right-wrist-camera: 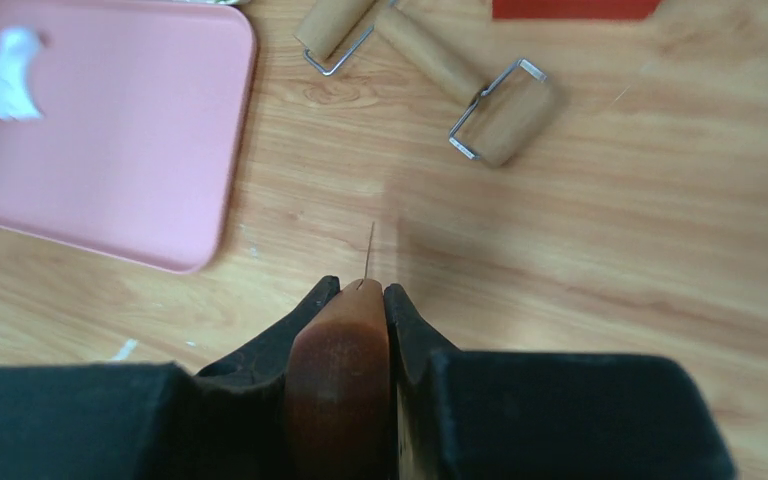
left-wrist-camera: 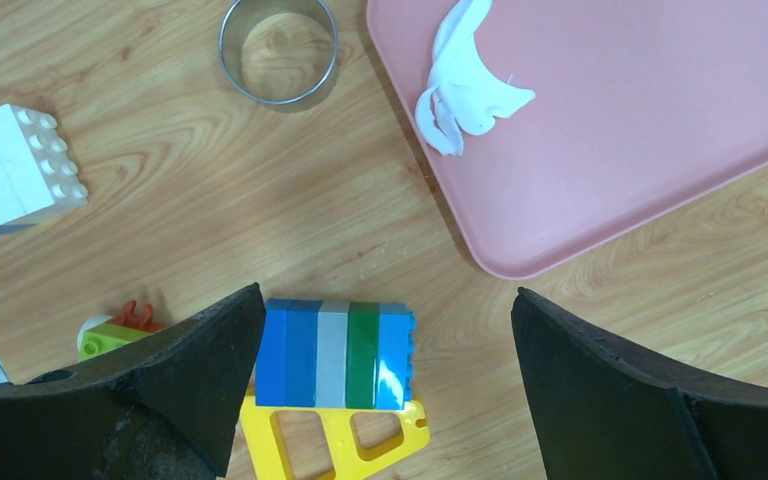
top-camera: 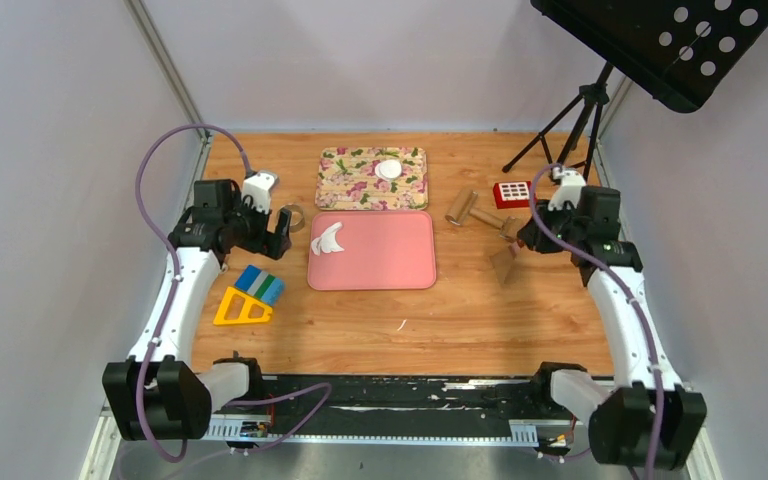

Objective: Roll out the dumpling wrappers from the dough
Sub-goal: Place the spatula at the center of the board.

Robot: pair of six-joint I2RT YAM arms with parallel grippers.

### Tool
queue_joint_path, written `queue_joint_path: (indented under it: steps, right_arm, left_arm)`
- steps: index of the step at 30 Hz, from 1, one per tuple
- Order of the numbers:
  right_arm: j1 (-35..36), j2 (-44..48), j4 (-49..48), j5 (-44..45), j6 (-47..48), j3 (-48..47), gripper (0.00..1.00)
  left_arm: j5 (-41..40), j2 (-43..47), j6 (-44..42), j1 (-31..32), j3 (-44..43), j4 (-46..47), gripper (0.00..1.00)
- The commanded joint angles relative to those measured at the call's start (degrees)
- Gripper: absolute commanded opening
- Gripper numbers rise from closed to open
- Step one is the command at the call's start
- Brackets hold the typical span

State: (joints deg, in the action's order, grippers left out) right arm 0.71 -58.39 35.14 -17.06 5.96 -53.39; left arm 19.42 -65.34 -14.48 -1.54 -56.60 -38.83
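Observation:
One round white dumpling wrapper [top-camera: 389, 169] lies on the floral board [top-camera: 350, 185] at the back. Ragged white dough scraps [top-camera: 329, 239] [left-wrist-camera: 465, 85] [right-wrist-camera: 5, 62] sit at the left end of the pink tray [top-camera: 390, 255] [left-wrist-camera: 640, 120] [right-wrist-camera: 120, 130]. My left gripper [top-camera: 280, 235] [left-wrist-camera: 388, 293] hovers open left of the tray, above toy blocks, holding nothing. My right gripper [top-camera: 520, 240] [right-wrist-camera: 360, 285] is shut on the brown wooden handle of a scraper [right-wrist-camera: 340, 370], whose blade [top-camera: 505, 265] hangs over bare wood right of the tray.
A metal ring cutter [top-camera: 293, 217] [left-wrist-camera: 278, 50] stands on the wood left of the tray. A wooden roller [top-camera: 470, 208] [right-wrist-camera: 430, 55] and a red grid block [top-camera: 511, 193] lie at the back right. Striped blocks [left-wrist-camera: 335, 353], a yellow triangle [left-wrist-camera: 335, 435] and a white-blue block [left-wrist-camera: 15, 165] lie at left.

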Motion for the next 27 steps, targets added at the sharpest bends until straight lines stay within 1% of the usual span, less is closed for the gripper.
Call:
queue_joint_path:
  steps: [1,2,4,6,7,8,9,12,13,14,15,17,20,22,23,24,27]
  right_arm:
    - [-11.85,-6.42,-10.92,-26.78,-17.12,3.32,0.0]
    - [-13.68,-7.96,-12.16,-29.16,-19.22,4.06,0.0]
    - [-15.61,-10.2,-15.78,-31.15,-22.06,6.15,0.0]
    - [-16.39,-11.23,-21.57,-31.15,-24.29,9.68,0.0]
    - [-16.5,-11.36,-23.52,-31.11,-25.27,11.04,0.02]
    - [-16.55,-11.47,-24.76,-30.9,-26.0,12.11,0.06]
    - [-16.57,-11.48,-25.29,-30.32,-26.23,13.04,0.12]
    - [-16.68,-11.16,-25.07,-28.27,-25.4,14.91,0.36]
    - [-16.68,-10.8,-24.18,-28.01,-24.34,14.82,0.45]
    - [-16.66,-10.27,-22.8,-27.68,-22.77,14.39,0.63]
    - [-16.68,-9.37,-20.57,-26.62,-20.63,13.52,0.71]
    - [-16.62,-7.36,-14.27,-24.73,-14.45,11.6,0.8]
    - [-16.7,-3.16,-6.49,-18.37,-5.66,9.37,0.86]
    - [-16.67,-0.44,-2.81,-14.92,-0.84,8.04,0.87]
    - [-16.64,0.68,-0.74,-14.3,2.03,7.09,0.95]
    - [-16.7,2.28,0.18,-12.21,4.52,6.36,0.98]
    - [-16.7,7.11,1.6,-10.65,10.36,5.75,0.99]
  left_arm:
    - [1.86,0.33,-1.08,-0.29,0.58,1.86,1.0]
    - [1.99,0.23,-1.1,-0.24,0.61,1.9,1.0]
    - [2.41,0.33,-1.12,-0.23,0.61,1.92,1.0]
    - [2.48,0.43,-1.1,-0.29,0.74,2.08,1.0]
    - [2.6,0.47,-1.09,-0.26,0.78,2.01,1.0]
    - [2.71,0.58,-1.09,-0.23,0.83,1.97,1.0]
    - [2.75,0.64,-1.15,-0.23,0.87,2.02,1.0]
    - [2.82,0.58,-1.14,-0.27,0.88,2.02,1.0]
    - [2.84,0.53,-1.11,-0.22,0.81,2.02,1.0]
    - [2.82,0.44,-1.2,-0.23,0.75,1.93,1.0]
    - [2.86,0.44,-1.19,-0.25,0.71,1.88,1.0]
    - [2.81,0.31,-1.26,-0.27,0.59,1.81,1.0]
    - [2.32,0.09,-1.33,-0.24,0.25,1.61,1.0]
    - [1.88,-0.04,-1.5,-0.27,-0.27,1.36,1.0]
    - [1.71,0.0,-1.65,-0.22,-0.53,1.12,1.0]
    - [1.49,0.02,-1.81,-0.26,-0.87,0.78,1.0]
    - [0.79,0.57,-2.18,-0.22,-1.68,0.06,1.0]
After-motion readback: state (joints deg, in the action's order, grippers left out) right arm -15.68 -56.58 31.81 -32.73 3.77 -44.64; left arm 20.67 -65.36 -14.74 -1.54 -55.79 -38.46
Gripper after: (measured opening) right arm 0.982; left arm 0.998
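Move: Below the right hand, which holds the spatula, is the bare table spot it is taken to: roughly 14 cm down, 3 cm left and 1 cm back. The wooden roller's middle is about 12 cm ahead and 5 cm left of the hand, the pink board's middle some 30 cm left and 4 cm ahead, and the red box 17 cm ahead, 2 cm right. From the left hand, that spot is about 47 cm right, 1 cm back, 13 cm down. Lowering the spatula about 7 cm towards the bare table right of the pink board, the right hand rolls its left side up some 35 degrees, swinging the blade to the left. Near the bottom the fingers open wide and let go of the handle; the hand then backs off upward and to the right, about 4 cm up, rolling partly back. ##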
